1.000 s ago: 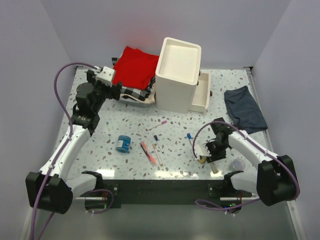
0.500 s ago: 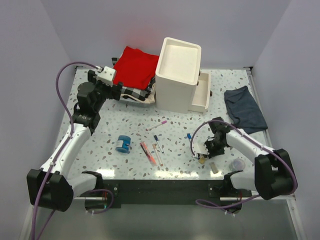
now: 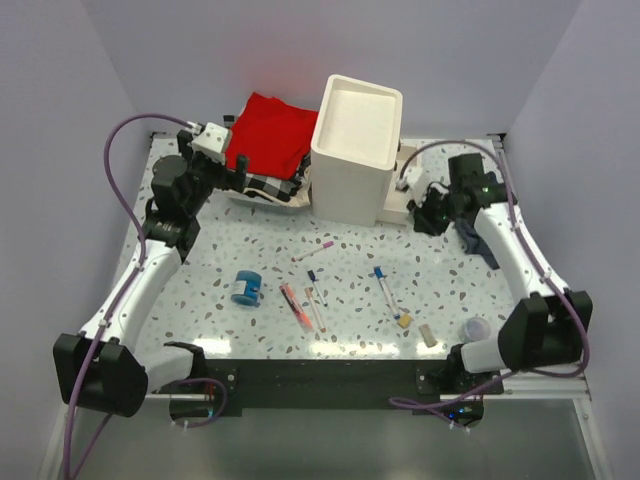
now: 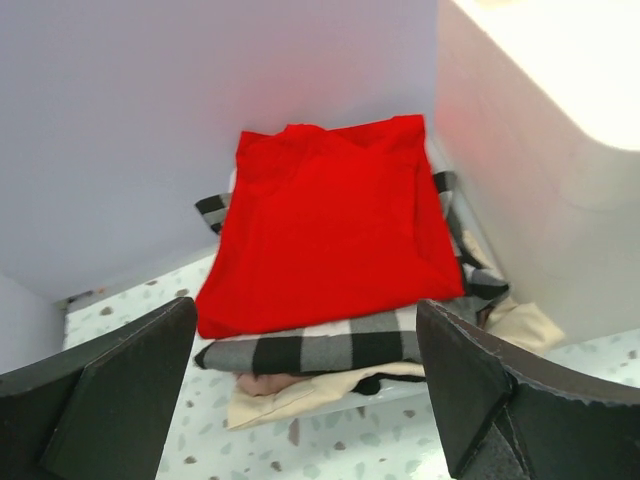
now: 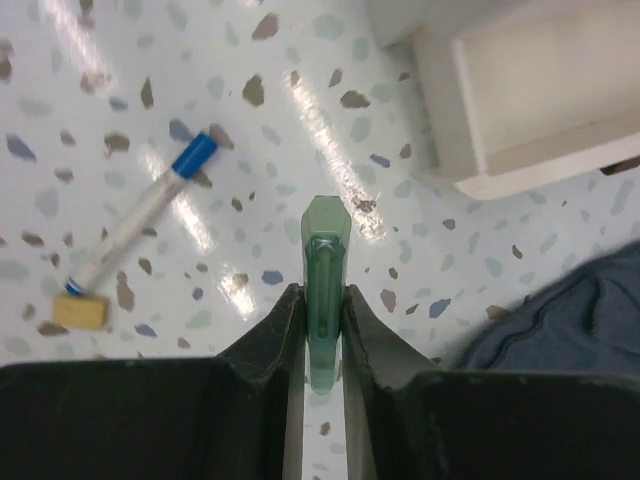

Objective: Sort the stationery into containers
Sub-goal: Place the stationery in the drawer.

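Observation:
My right gripper (image 5: 322, 296) is shut on a translucent green tube (image 5: 326, 262), which sticks out past the fingertips above the table. In the top view the right gripper (image 3: 424, 214) hangs just right of the tall white box unit (image 3: 355, 150), beside its pulled-out bottom drawer (image 3: 404, 196). That open drawer (image 5: 545, 100) shows empty at the wrist view's upper right. On the table lie a blue tape roll (image 3: 246, 287), an orange-red marker (image 3: 294, 305), a pink-capped pen (image 3: 314, 250), a blue-capped pen (image 3: 384, 290) and two beige erasers (image 3: 404, 320). My left gripper (image 4: 305, 312) stands open, facing the cloth stack.
Red and checked folded cloths (image 4: 335, 220) are stacked left of the box, close in front of the left fingers. A dark blue-grey cloth (image 5: 560, 320) lies right of the drawer, under my right arm. A translucent small cup (image 3: 476, 329) stands near the front right corner.
My right gripper has closed on the green tube near the front edge, lifted it and carried it back to the open drawer. The left arm barely shifted.

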`<act>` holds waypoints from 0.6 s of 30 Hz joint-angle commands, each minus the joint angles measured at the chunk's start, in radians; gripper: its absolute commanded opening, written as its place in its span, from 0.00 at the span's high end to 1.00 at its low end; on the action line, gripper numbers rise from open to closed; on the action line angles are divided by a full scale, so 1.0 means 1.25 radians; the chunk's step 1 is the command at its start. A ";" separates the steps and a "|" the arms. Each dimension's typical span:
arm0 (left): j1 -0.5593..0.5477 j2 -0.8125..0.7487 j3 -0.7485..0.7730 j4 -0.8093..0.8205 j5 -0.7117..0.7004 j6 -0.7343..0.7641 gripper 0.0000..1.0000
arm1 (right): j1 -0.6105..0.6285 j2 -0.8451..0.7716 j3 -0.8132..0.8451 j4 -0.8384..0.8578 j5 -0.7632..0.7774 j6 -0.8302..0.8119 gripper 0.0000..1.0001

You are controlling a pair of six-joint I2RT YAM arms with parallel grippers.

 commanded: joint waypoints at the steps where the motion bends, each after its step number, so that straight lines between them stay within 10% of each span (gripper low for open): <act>1: 0.005 0.033 0.064 0.021 0.090 -0.119 0.04 | -0.108 0.161 0.155 0.040 -0.159 0.438 1.00; 18: 0.005 0.074 0.119 -0.027 0.133 -0.149 0.02 | -0.200 0.422 0.298 0.332 -0.303 0.879 0.99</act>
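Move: The right hand, holding the green highlighter, has the middle of the open drawer about 17 cm ahead, level with it sideways and some 13 cm below. The white cabinet stands about 20 cm ahead and 13 cm left, its middle slightly lower than the hand. On the table, 16 cm down, the dark cloth lies 10 cm ahead and 22 cm right, the blue marker 10 cm back and 5 cm left. From the left hand the drawer is roughly 9 cm ahead, 36 cm right and 28 cm down. Forward and nearly level, fast at first and then slower, the right hand carries the green highlighter about 14 cm from the table's open middle to above the right side of the open drawer. Its wrist rolls some 60 degrees clockwise and the fingers tilt flatter, pointing more to the left, still pinching the highlighter. The open, empty left hand shifts about 4 cm right, towards the cabinet. ##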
